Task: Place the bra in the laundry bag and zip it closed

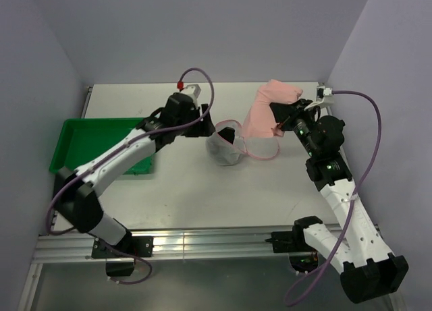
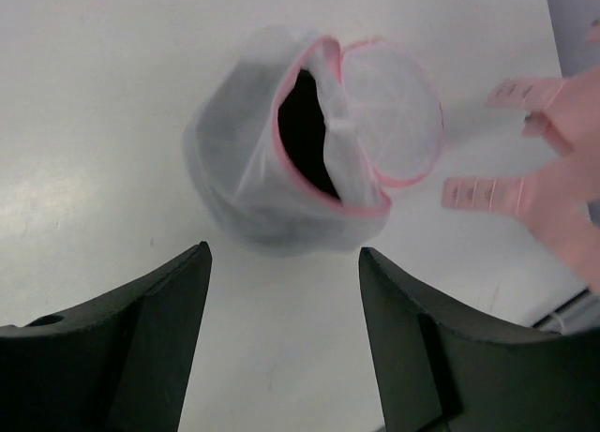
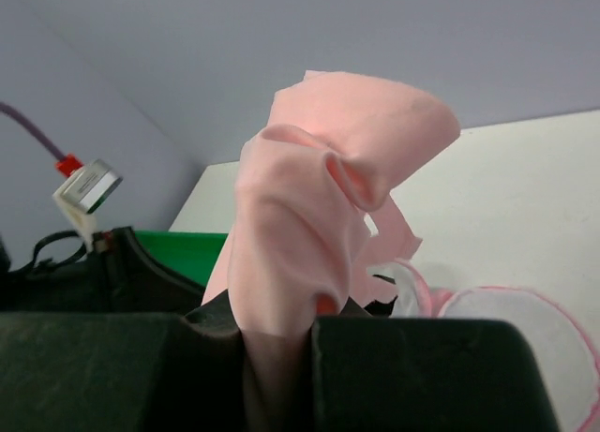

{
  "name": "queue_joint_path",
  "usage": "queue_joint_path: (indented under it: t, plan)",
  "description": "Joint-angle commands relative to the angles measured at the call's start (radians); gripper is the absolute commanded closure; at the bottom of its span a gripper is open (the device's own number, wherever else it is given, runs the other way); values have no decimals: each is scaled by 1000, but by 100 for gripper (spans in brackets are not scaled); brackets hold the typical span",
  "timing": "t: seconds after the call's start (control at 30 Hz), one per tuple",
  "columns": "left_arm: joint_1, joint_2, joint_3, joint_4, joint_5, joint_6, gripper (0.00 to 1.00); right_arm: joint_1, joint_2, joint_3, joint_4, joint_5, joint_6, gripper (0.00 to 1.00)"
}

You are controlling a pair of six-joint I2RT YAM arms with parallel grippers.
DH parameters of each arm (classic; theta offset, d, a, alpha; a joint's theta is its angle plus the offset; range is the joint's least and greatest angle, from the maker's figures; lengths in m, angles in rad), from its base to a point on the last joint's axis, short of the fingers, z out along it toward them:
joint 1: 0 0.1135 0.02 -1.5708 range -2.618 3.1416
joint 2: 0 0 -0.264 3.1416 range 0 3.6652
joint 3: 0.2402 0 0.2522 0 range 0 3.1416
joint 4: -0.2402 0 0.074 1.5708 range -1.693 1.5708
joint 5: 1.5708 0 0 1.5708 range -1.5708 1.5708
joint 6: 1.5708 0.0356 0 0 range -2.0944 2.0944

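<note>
The laundry bag [image 1: 225,146] of white mesh with pink trim lies on the table's middle, its mouth open and its round lid [image 2: 392,113] flapped aside. It lies in the upper middle of the left wrist view [image 2: 272,184]. My left gripper [image 2: 283,305] is open and empty, just short of the bag. My right gripper [image 1: 283,124] is shut on the pink bra [image 1: 268,108], holding it in the air right of the bag. In the right wrist view the bra [image 3: 319,216] bunches up from between my fingers [image 3: 412,357]. Its strap ends [image 2: 497,193] hang at the right of the left wrist view.
A green plastic tray [image 1: 88,146] sits at the table's left, under my left arm. Lilac walls close in the back and both sides. An aluminium rail [image 1: 202,243] runs along the near edge.
</note>
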Motion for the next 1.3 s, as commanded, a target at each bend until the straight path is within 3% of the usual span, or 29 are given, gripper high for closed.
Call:
queue_joint_path:
  t: [0.0, 0.1, 0.33, 0.4, 0.7, 0.77, 0.8, 0.83, 0.9, 1.03, 1.27]
  plan:
    - [47, 161, 193, 14, 45, 75, 30, -60, 26, -4, 73, -72, 51, 100]
    - [82, 316, 370, -39, 114, 99, 39, -100, 49, -30, 101, -133, 66, 100]
    - [88, 591, 667, -217, 209, 190, 38, -150, 80, -80, 155, -194, 71, 100]
    - [90, 621, 665, -207, 296, 188, 39, -154, 83, -96, 156, -191, 50, 100]
    - [90, 637, 644, -185, 350, 170, 48, -154, 167, -127, 205, -190, 43, 100]
    - [88, 608, 610, -144, 355, 158, 55, -152, 205, -124, 227, -208, 47, 100]
    - [88, 599, 577, -127, 352, 151, 64, -149, 215, -126, 236, -232, 43, 100]
    - [88, 596, 572, -116, 347, 142, 88, -147, 227, -129, 262, -242, 40, 100]
    - [90, 603, 590, -128, 333, 144, 99, -138, 265, -138, 291, -247, 51, 100]
    - [88, 570, 515, -47, 359, 112, 100, -102, 385, -115, 360, -323, 60, 100]
    - [84, 441, 380, 97, 401, 62, 100, 29, 457, -63, 333, -225, -41, 100]
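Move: The laundry bag's middle lies some 8 cm ahead of the left hand, 9 cm to its right and 15 cm below it; the black cloth shows in its mouth, about 9 cm ahead, 10 cm right and 13 cm down. The bag's open flap is on the table, roughly 6 cm ahead and 22 cm right of the left hand, 19 cm down. From the right hand, already holding the pink cloth high, the bag is about 8 cm ahead, 15 cm left and 29 cm down. The left hand drives forward about 12 cm while slanting right and down, eases back a few centimetres as it sinks to roughly 8 cm below its start, its fingers tipping down and turning clockwise, then shuts them on the left side of the bag's pink rim, pinches it and draws back slightly. Meanwhile the right hand keeps its grip on the pink cloth and lowers it some 15 cm, also going about 6 cm forward and tipping down nearly 20 degrees, then swings left at the end to bring the cloth over the bag's mouth. ##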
